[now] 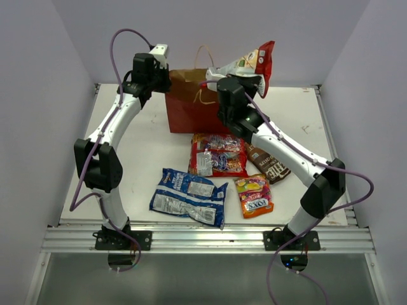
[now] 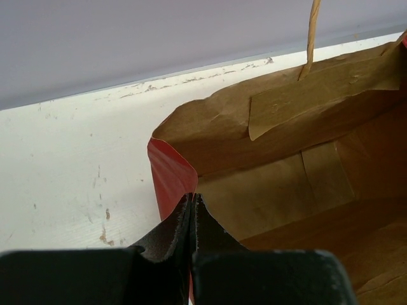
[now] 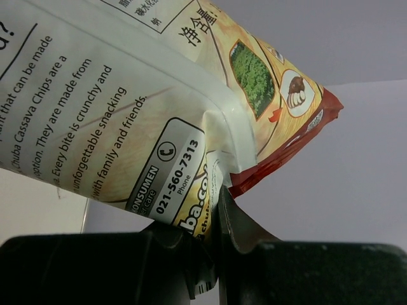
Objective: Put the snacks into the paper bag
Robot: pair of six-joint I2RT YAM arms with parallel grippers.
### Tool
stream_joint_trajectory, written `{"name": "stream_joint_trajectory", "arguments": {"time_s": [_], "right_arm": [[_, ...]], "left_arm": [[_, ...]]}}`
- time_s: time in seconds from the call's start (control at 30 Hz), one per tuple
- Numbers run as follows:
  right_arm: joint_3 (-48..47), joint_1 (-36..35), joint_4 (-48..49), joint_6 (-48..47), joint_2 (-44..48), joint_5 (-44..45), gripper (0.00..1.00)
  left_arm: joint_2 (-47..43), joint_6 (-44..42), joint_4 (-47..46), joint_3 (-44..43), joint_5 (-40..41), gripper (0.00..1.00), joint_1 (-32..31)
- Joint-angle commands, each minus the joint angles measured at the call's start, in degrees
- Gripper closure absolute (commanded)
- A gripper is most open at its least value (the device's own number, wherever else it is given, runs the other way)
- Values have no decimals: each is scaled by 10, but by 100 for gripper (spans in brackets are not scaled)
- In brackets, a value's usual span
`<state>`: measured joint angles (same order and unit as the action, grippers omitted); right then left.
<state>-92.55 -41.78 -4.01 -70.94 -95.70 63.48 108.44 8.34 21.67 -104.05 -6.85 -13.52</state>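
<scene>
The red paper bag (image 1: 191, 111) stands upright at the back of the table, its brown inside (image 2: 286, 184) open to the left wrist view. My left gripper (image 2: 192, 198) is shut on the bag's left top edge (image 1: 168, 86), where the red wall (image 2: 166, 178) runs in between the fingers. My right gripper (image 3: 213, 190) is shut on the lower corner of the white-yellow-red snack bag (image 3: 127, 95). That packet (image 1: 251, 63) hangs in the air just above and to the right of the bag's mouth. No packet shows in the part of the bag's inside that I see.
In front of the bag, several snacks lie flat on the white table (image 1: 140, 146): a red candy bag (image 1: 218, 154), a brown chip bag (image 1: 267, 162), a blue-white packet (image 1: 189, 196) and a small orange candy bag (image 1: 254, 196). A thin handle (image 2: 311, 32) rises from the bag's far rim.
</scene>
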Motion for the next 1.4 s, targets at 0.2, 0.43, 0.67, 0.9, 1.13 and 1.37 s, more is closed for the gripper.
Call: {"name": "stream_joint_trajectory", "arguments": {"time_s": [0.2, 0.43, 0.67, 0.9, 1.13, 1.37], "right_arm": [[28, -22, -59, -23, 86, 29, 100], [66, -27, -41, -31, 105, 26, 94], [50, -36, -12, -44, 27, 12, 94], [38, -39, 95, -117, -40, 26, 51], [15, -42, 267, -186, -33, 45, 1], [-78, -56, 310, -171, -5, 107, 1]], "left_arm": [[-12, 3, 8, -24, -26, 100, 6], [-14, 5, 7, -24, -30, 100, 6], [-17, 4, 8, -23, -29, 100, 6], [-17, 0, 11, -24, -29, 100, 6], [-19, 1, 12, -23, -32, 100, 6], [-26, -3, 11, -19, -28, 100, 6]]}}
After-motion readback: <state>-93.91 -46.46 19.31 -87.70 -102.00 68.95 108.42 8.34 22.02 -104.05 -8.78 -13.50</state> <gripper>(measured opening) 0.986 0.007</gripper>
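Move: The right hand holds the white-and-red chips pack above and in front of the right end of the paper bag; the bag's mouth is about 12 cm ahead of this hand, some 15 cm to its left and roughly 13 cm lower. On the table, about 38 cm down, the red snack packs lie 7 cm back and 11 cm left, the brown pack 12 cm back and 8 cm right. For the left hand, the mouth's centre lies about 15 cm to the right, 1 cm ahead, level with it. The right hand lets go of the chips pack over the right part of the bag's mouth. It first draws back about 4 cm, slightly right, then swings left, forward and down some 6 cm each way, the wrist rolling left-side-down, opens wide at the bottom, and rises about 8 cm, fingers tilting up. The left hand keeps its pinch on the bag's left rim. ##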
